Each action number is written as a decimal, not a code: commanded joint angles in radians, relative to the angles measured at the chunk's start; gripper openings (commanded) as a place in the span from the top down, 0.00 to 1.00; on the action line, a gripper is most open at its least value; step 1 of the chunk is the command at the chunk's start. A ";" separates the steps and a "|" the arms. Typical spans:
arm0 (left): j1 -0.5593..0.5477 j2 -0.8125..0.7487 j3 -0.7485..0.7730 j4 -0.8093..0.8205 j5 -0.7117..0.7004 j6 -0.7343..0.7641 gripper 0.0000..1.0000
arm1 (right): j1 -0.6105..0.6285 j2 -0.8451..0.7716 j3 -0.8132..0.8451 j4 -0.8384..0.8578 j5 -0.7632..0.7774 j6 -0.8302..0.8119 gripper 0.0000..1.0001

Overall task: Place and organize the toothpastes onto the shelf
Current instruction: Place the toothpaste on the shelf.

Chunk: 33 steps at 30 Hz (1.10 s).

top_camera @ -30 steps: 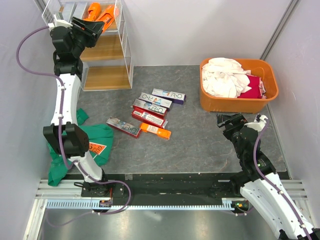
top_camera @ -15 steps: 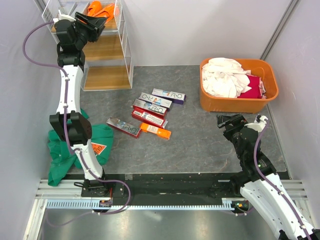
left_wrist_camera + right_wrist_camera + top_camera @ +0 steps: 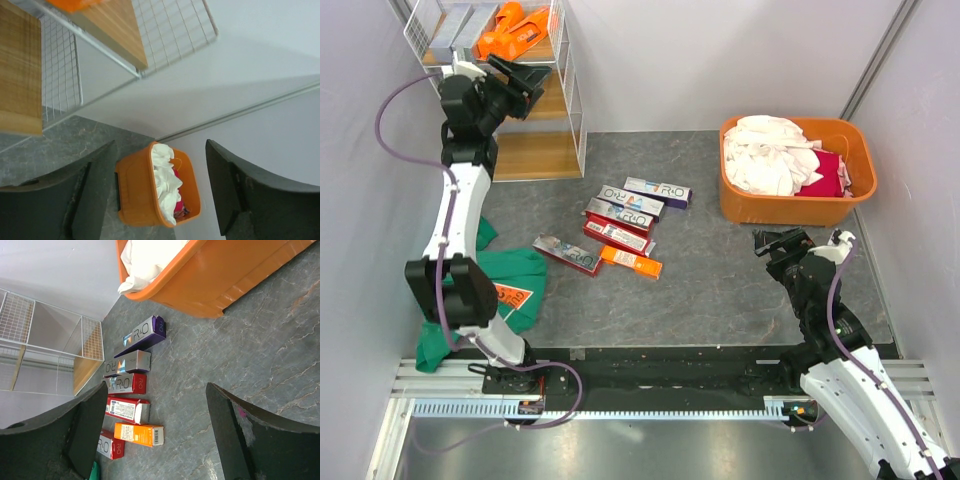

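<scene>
The shelf (image 3: 570,95) stands at the back left, with orange toothpastes (image 3: 508,30) and grey ones (image 3: 455,22) lying on its top tier. My left gripper (image 3: 523,78) hovers just in front of the top tier, open and empty. In the left wrist view the left gripper (image 3: 162,187) frames only the far tub. Several more toothpastes lie on the floor: purple-white (image 3: 658,190), silver (image 3: 628,206), red (image 3: 566,254) and orange (image 3: 631,263). My right gripper (image 3: 778,243) hangs open to their right, and in its wrist view the right gripper (image 3: 157,432) looks over the orange carton (image 3: 139,434).
An orange tub (image 3: 840,205) of laundry stands at the back right. A green cloth (image 3: 515,280) lies by the left arm's base. Grey walls close in on the left, back and right.
My left gripper has opened and drawn back down and away from the top tier, leaving an orange toothpaste lying there. The right arm has not moved.
</scene>
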 commanded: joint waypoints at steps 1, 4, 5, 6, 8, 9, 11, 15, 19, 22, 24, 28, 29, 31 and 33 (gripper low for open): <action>0.002 -0.240 -0.185 0.125 0.017 0.092 0.16 | 0.001 0.014 -0.010 0.005 -0.010 -0.012 0.13; 0.001 -0.347 -0.325 0.107 0.035 0.118 0.09 | 0.001 0.025 -0.010 0.005 -0.023 -0.011 0.12; 0.001 -0.370 -0.358 0.101 0.050 0.132 0.08 | 0.001 0.028 -0.013 0.005 -0.027 -0.012 0.13; 0.001 -0.390 -0.426 0.095 0.058 0.135 0.07 | 0.003 0.031 -0.013 0.005 -0.033 -0.012 0.13; 0.001 -0.451 -0.497 0.084 0.093 0.155 0.02 | 0.001 0.040 -0.015 0.005 -0.043 -0.017 0.13; 0.001 -0.475 -0.559 0.072 0.103 0.166 0.01 | 0.001 0.043 -0.015 0.005 -0.047 -0.020 0.12; -0.002 -0.530 -0.660 0.049 0.116 0.189 0.00 | 0.001 0.051 -0.016 0.005 -0.060 -0.029 0.12; -0.003 -0.597 -0.788 -0.020 0.135 0.249 0.00 | 0.001 0.066 -0.021 0.005 -0.073 -0.040 0.12; -0.009 -0.662 -0.911 -0.060 0.139 0.273 0.00 | 0.001 0.080 -0.022 0.006 -0.089 -0.045 0.11; -0.022 -0.697 -0.978 -0.094 0.121 0.302 0.00 | 0.001 0.092 -0.027 0.009 -0.099 -0.048 0.11; -0.025 -0.711 -1.014 -0.117 0.112 0.324 0.00 | 0.001 0.103 -0.027 0.011 -0.113 -0.049 0.11; -0.029 -0.725 -0.982 -0.193 0.060 0.385 0.00 | 0.003 0.120 -0.024 0.018 -0.133 -0.062 0.10; -0.029 -0.722 -0.932 -0.216 0.048 0.422 0.00 | 0.001 0.123 -0.023 0.020 -0.135 -0.063 0.10; -0.029 -0.708 -0.867 -0.275 0.000 0.459 0.00 | 0.001 0.128 -0.021 0.025 -0.136 -0.071 0.10; -0.027 -0.673 -0.747 -0.310 -0.038 0.511 0.01 | 0.003 0.128 -0.021 0.026 -0.136 -0.071 0.09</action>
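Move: The remaining orange toothpaste lies on the table some 29 cm back from my left hand, 17 cm to its right and 41 cm below. The long red toothpaste is about 5 cm farther out than the orange one and 3 cm left of it. The silver-and-red one lies 13 cm to the orange one's left and roughly 1 cm farther out. From my right hand the orange toothpaste is 24 cm left, about 2 cm back and 19 cm down. Already clear of the toothpastes on the top shelf, I draw my left hand straight back from the shelf with its fingers opening wide. Then I swing it down in front of the shelf towards the orange toothpaste, about 20 cm back and 20 cm down altogether, tipping it down some 20 degrees and rolling its left side up. My open right hand eases down about 4 cm and slightly left, tipping down and turning a little counter-clockwise. ##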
